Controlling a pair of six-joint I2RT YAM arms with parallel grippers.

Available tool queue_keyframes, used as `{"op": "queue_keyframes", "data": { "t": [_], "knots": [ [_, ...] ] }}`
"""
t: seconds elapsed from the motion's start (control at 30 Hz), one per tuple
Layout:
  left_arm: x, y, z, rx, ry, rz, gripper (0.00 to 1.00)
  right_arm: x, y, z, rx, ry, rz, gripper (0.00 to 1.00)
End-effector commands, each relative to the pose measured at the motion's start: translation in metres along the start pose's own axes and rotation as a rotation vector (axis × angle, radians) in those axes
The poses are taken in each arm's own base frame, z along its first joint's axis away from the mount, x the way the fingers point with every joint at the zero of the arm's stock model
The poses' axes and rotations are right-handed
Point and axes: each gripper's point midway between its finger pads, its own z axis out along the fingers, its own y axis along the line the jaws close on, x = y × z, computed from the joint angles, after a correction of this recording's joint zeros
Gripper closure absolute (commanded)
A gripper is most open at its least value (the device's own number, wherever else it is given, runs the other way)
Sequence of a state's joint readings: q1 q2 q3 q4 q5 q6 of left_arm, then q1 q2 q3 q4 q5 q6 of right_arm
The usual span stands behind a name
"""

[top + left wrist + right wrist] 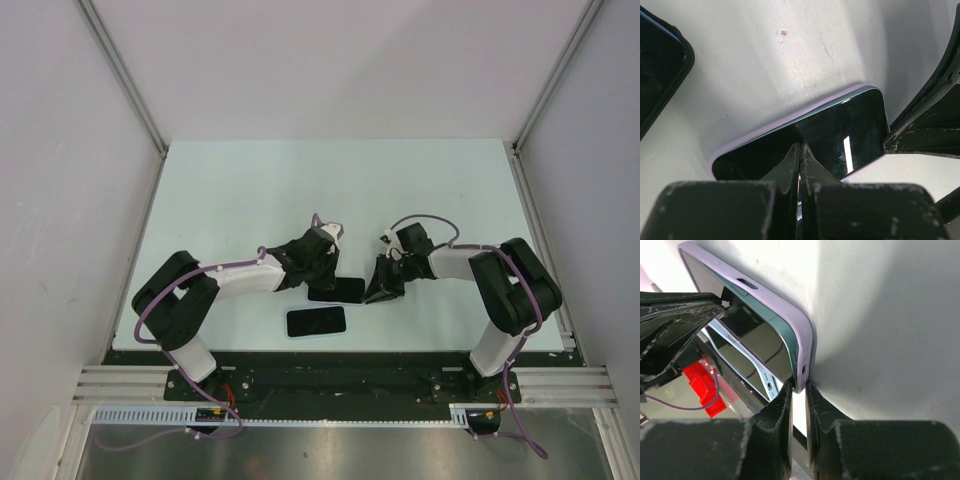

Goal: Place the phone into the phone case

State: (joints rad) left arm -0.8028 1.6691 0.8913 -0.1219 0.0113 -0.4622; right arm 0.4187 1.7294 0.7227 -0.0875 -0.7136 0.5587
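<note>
The phone [338, 291] lies flat on the table between my two grippers, its dark screen [850, 125] up. It sits in the lilac phone case [790, 315], whose rim [765, 127] wraps the phone's green edge. My left gripper [801, 146] is shut with nothing in it. Its tips rest on the screen, near the phone's middle. My right gripper [799, 386] is closed on the near corner of the cased phone, one finger above and one below, at the phone's right end [375, 290].
A second dark phone-like slab [316, 321] with a pale rim lies flat just in front of the cased phone; its corner [660, 75] shows in the left wrist view. The pale table [300, 190] is walled in by white panels on three sides.
</note>
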Motion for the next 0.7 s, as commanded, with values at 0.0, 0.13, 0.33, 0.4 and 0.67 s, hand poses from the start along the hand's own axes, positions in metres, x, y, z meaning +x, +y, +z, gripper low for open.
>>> {"op": "queue_keyframes", "data": {
  "t": [0.0,0.13,0.33,0.4,0.67],
  "knots": [
    [0.050,0.030,0.001,-0.113,0.166,0.025,1.00,-0.010,-0.078,0.014,0.496,-0.087,-0.106,0.92],
    [0.050,0.031,0.000,-0.113,0.164,0.025,1.00,-0.009,-0.092,0.013,0.735,-0.094,-0.197,0.92],
    [0.051,0.030,0.000,-0.111,0.169,0.024,1.00,-0.017,-0.071,0.003,0.820,-0.162,-0.286,0.88],
    [0.051,0.030,-0.001,-0.111,0.167,0.024,1.00,-0.020,-0.056,-0.001,0.778,-0.187,-0.296,0.84],
    [0.051,0.029,-0.004,-0.102,0.166,0.025,1.00,-0.031,0.018,-0.030,0.282,-0.296,-0.224,0.48]
  ]
}}
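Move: The phone lies in the lilac phone case, its middle about 2 cm right of the left hand's shut fingertips and 1 cm back, just under them. From the right hand, whose fingers already pinch the near right corner of the rim, that middle is some 7 cm left and 3 cm ahead. The clear-cased phone is about 8 cm back and 5 cm left of it; the black-cased phone is roughly 10 cm ahead and 9 cm left of the left hand. The lilac case's near right corner stays pinched while the right hand rolls its wrist about 30 degrees, staying nearly in place as the fingers swing from slanting left to pointing steeply down. Then the fingers open, let go of the rim and draw off some 1.5 cm up, forward and to the right. The left hand's shut fingertips keep resting on the phone's screen without moving. ##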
